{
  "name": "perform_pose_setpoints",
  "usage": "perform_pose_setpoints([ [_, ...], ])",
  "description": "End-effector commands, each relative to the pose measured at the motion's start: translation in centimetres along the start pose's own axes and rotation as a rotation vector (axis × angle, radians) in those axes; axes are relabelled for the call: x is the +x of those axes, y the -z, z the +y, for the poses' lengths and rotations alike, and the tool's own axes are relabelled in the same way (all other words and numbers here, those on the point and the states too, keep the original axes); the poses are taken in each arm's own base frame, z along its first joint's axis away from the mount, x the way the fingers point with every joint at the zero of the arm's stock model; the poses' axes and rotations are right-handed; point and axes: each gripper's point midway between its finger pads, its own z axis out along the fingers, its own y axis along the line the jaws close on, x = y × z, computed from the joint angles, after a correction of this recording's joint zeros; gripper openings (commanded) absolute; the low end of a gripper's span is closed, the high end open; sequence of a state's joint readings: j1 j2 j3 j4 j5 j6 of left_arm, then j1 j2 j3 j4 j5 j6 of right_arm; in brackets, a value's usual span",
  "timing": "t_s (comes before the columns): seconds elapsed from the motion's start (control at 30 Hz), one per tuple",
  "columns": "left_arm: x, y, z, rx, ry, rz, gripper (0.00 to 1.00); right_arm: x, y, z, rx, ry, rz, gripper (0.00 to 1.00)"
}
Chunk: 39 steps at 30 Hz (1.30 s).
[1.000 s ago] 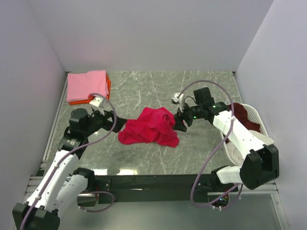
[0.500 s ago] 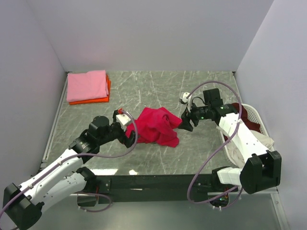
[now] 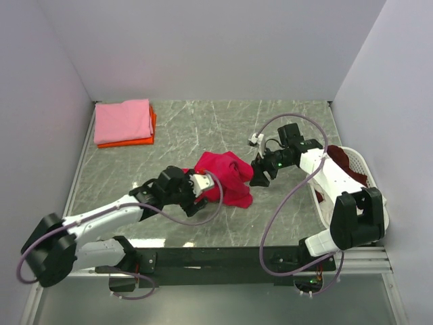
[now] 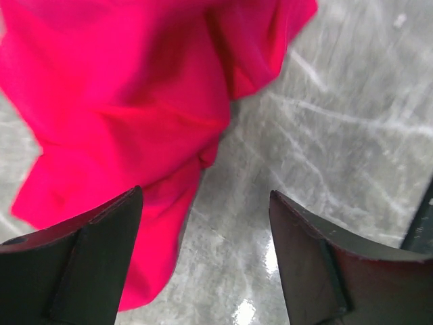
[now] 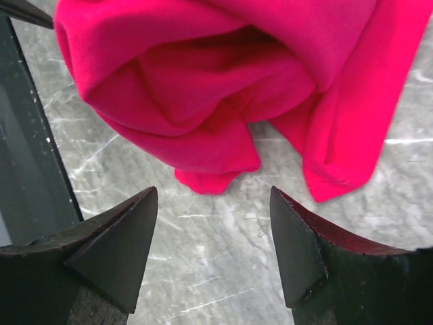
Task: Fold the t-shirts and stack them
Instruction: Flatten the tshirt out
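A crimson t-shirt point(image 3: 226, 177) lies crumpled in the middle of the table. My left gripper point(image 3: 201, 195) is low at the shirt's front-left edge. In the left wrist view its jaws stand open point(image 4: 206, 227), with the shirt's hem point(image 4: 135, 108) against the left finger and bare table under the rest of the gap. My right gripper point(image 3: 256, 177) hovers at the shirt's right edge. It is open point(image 5: 213, 227) over bare table, the folds of the shirt point(image 5: 223, 81) just ahead of the fingertips. A folded pink t-shirt point(image 3: 123, 120) lies on a folded orange one point(image 3: 153, 126) at the back left.
A white plastic basket point(image 3: 362, 164) stands at the table's right edge with a maroon shirt point(image 3: 341, 157) in it, behind my right forearm. Grey walls close in the table on the left, back and right.
My left arm has swung in from the left side of the table and dropped to the shirt's front-left edge. The right gripper drew back a little, then returned to the shirt's right edge.
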<state>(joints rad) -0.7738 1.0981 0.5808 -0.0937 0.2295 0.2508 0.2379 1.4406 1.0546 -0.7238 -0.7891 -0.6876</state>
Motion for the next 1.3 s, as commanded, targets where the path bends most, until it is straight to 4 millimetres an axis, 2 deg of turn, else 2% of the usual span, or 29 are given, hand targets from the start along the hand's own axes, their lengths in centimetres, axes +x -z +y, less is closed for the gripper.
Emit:
perform_pose_setpoints([
  [0.0, -2.0, -1.6, 1.1, -0.033, -0.081, -0.007, 0.80, -0.7, 0.0, 0.1, -0.023, -0.019, 0.005, 0.73],
  [0.1, -0.9, -2.3, 1.4, -0.048, -0.094, 0.022, 0.79, 0.2, -0.6, -0.2, -0.035, -0.060, 0.041, 0.70],
  [0.17, -0.3, -2.2, 2.3, -0.102, -0.110, 0.037, 0.80, 1.1, -1.3, -0.3, -0.053, -0.088, 0.073, 0.68],
  [0.3, 1.3, -2.4, 3.3, -0.152, -0.142, 0.096, 0.78, 2.2, -2.7, 0.4, -0.099, -0.081, 0.138, 0.66],
  [0.6, 0.4, -4.4, 4.7, -0.183, -0.155, 0.093, 0.69, 1.9, -3.2, 2.6, -0.210, -0.064, 0.129, 0.66],
  [0.73, 1.3, -5.2, 4.8, -0.174, -0.139, 0.133, 0.55, 1.5, -3.6, 2.6, -0.203, -0.064, 0.124, 0.62],
  [0.87, 1.3, -5.2, 5.3, -0.186, -0.127, 0.132, 0.41, 1.2, -4.3, 2.4, -0.168, -0.066, 0.127, 0.57],
  [0.9, 1.3, -5.1, 5.5, -0.190, -0.120, 0.133, 0.38, 1.1, -4.7, 2.7, -0.174, -0.065, 0.135, 0.55],
  [0.93, 1.2, -5.1, 5.8, -0.198, -0.113, 0.128, 0.32, 0.9, -4.8, 2.6, -0.172, -0.064, 0.138, 0.47],
  [1.0, 1.1, -5.1, 5.9, -0.196, -0.099, 0.121, 0.26, 0.5, -4.8, 2.7, -0.170, -0.079, 0.137, 0.38],
  [1.03, 1.3, -5.1, 5.8, -0.189, -0.092, 0.126, 0.22, 0.1, -4.7, 2.4, -0.157, -0.077, 0.129, 0.26],
  [1.07, 1.2, -5.2, 5.8, -0.185, -0.092, 0.123, 0.19, 0.1, -4.6, 2.2, -0.144, -0.080, 0.130, 0.20],
  [1.1, 1.1, -5.2, 5.8, -0.185, -0.090, 0.121, 0.16, -0.3, -4.5, 2.2, -0.134, -0.090, 0.119, 0.07],
  [1.17, 0.9, -5.0, 6.0, -0.192, -0.089, 0.115, 0.04, -0.8, -4.2, 1.9, -0.110, -0.099, 0.098, 0.00],
  [1.2, 0.5, -4.7, 6.4, -0.205, -0.085, 0.100, 0.01, -1.3, -3.7, 1.7, -0.099, -0.094, 0.081, 0.00],
  [1.27, 0.1, -4.2, 6.6, -0.215, -0.083, 0.081, 0.01, -1.7, -3.3, 1.5, -0.085, -0.101, 0.069, 0.00],
])
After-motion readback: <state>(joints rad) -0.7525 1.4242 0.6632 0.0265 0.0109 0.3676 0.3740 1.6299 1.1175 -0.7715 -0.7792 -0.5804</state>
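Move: The red t-shirt lies bunched between my hands. From my left hand its middle is about 9 cm ahead, 10 cm to the right and 6 cm lower, while its near-left edge is only some 6 cm ahead. From my right hand its middle is about 11 cm to the left, 1 cm back and 6 cm lower. The laundry basket stands roughly 29 cm to the right of that hand and 4 cm back. I dip my left hand and then carry it forward over the shirt's near-left edge, about 6 cm forward and 5 cm down in all, rolling some 15 degrees, and shut its fingers on the cloth. My right hand sinks and draws back a little, tipping about 15 degrees, then slides left into the raised right-hand fold and pinches it. ##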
